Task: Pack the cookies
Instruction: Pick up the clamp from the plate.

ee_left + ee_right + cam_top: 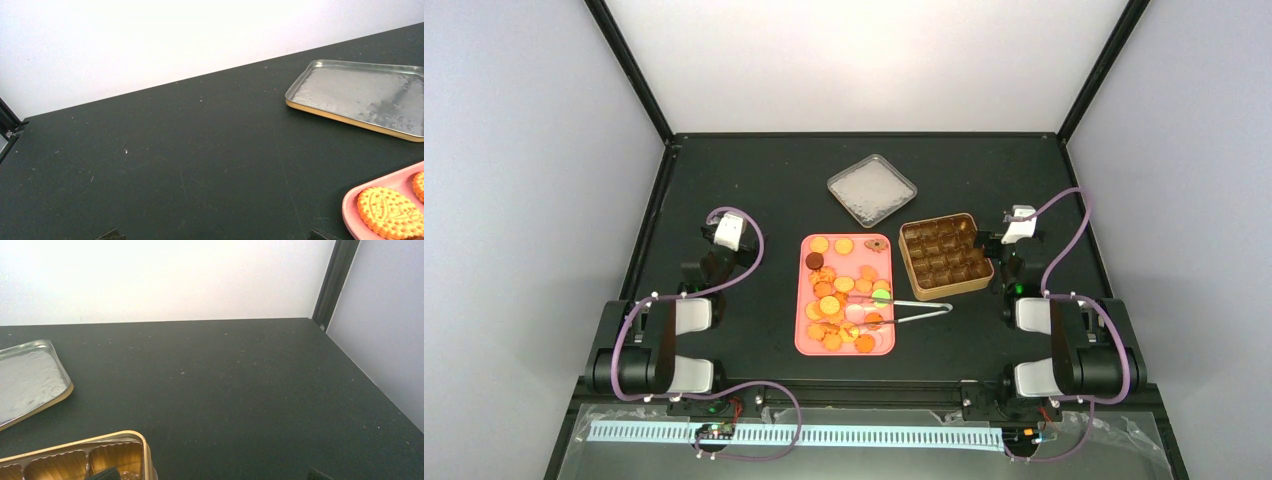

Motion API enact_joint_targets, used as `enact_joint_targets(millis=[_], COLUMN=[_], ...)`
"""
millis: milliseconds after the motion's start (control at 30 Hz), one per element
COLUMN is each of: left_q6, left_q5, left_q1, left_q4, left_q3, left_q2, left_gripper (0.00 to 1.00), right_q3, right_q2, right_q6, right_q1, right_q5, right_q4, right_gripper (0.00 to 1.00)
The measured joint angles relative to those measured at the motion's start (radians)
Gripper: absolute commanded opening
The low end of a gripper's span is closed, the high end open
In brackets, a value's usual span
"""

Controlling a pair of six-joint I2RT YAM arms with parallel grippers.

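The cookies (pixel 834 295) lie scattered on a pink tray (pixel 804 345) at the table's middle: mostly orange-golden, one dark brown, one green. An orange cookie (pixel 390 212) shows at the tray corner (pixel 350 202) in the left wrist view. A gold tin (pixel 972 285) with brown compartments sits right of the tray. My left gripper (pixel 710 236) (pixel 216 235) hangs open left of the tray, holding nothing. My right gripper (pixel 986 241) (pixel 211 475) is open at the tin's far right corner (pixel 142 442), one fingertip (pixel 105 473) over a compartment.
Metal tongs (pixel 914 310) lie across the tray's right edge. A silver lid (pixel 871 189) (pixel 365 95) (pixel 25 380) rests behind the tray. Black frame posts stand at the table's back corners.
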Motion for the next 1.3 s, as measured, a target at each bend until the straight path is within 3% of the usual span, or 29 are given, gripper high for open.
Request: enact_joint_targets(millis=[433, 500, 600, 733, 867, 967, 1067, 1300], left_q6=[-0.014, -0.018, -0.005, 0.064, 0.167, 0.265, 0.362, 0.482], left_q5=[-0.01, -0.011, 0.01, 0.108, 0.196, 0.238, 0.251, 0.263], left_q1=[0.001, 0.003, 0.006, 0.005, -0.04, -0.125, -0.232, -0.43], left_q4=[-0.042, -0.234, -0.492, -0.769, -0.986, -1.166, -1.309, -1.513], left_q3=[0.04, 0.17, 0.431, 0.734, 0.797, 0.796, 0.796, 0.808], left_q2=[-0.002, -0.009, -0.006, 0.003, 0.003, 0.006, 0.006, 0.079], left_gripper=[0.99, 0.99, 0.99, 0.99, 0.99, 0.99, 0.99, 0.99], right_q3=[0.005, 0.047, 0.238, 0.488, 0.584, 0.58, 0.559, 0.546], right_q2=[-0.003, -0.023, -0.055, -0.119, -0.196, -0.219, -0.226, -0.286], right_q6=[0.008, 0.027, 0.047, 0.092, 0.292, 0.372, 0.379, 0.297], right_q1=[0.0, 0.001, 0.0, 0.001, -0.005, -0.015, 0.018, 0.264], right_q5=[0.031, 0.085, 0.157, 0.137, 0.044, -0.13, -0.235, -0.22], right_q4=[-0.008, -0.1, -0.341, -0.562, -0.679, -0.705, -0.754, -0.968], right_gripper=[1.0, 1.0, 1.0, 1.0, 1.0, 1.0, 1.0, 1.0])
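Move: The clamp lies across the right half of the pink plate, its middle about 37 cm right and 12 cm back of the left hand, some 13 cm below it. From that hand the plate's middle is about 24 cm right and 9 cm back, and the silver tray some 31 cm right and 15 cm ahead. The right hand has the clamp about 24 cm left and 13 cm back, with the cookie box level with it, roughly 13 cm to the left. Up and forward first, the left hand lifts about 15 cm, then swoops right, back and down towards the clamp, nearly 20 cm sideways in all; it turns clockwise by some 50 degrees and tips down to look onto the plate. The right hand rises about 18 cm, then swings left over the box, sinking a little and turning counter-clockwise. Both grippers stay wide open and empty. ##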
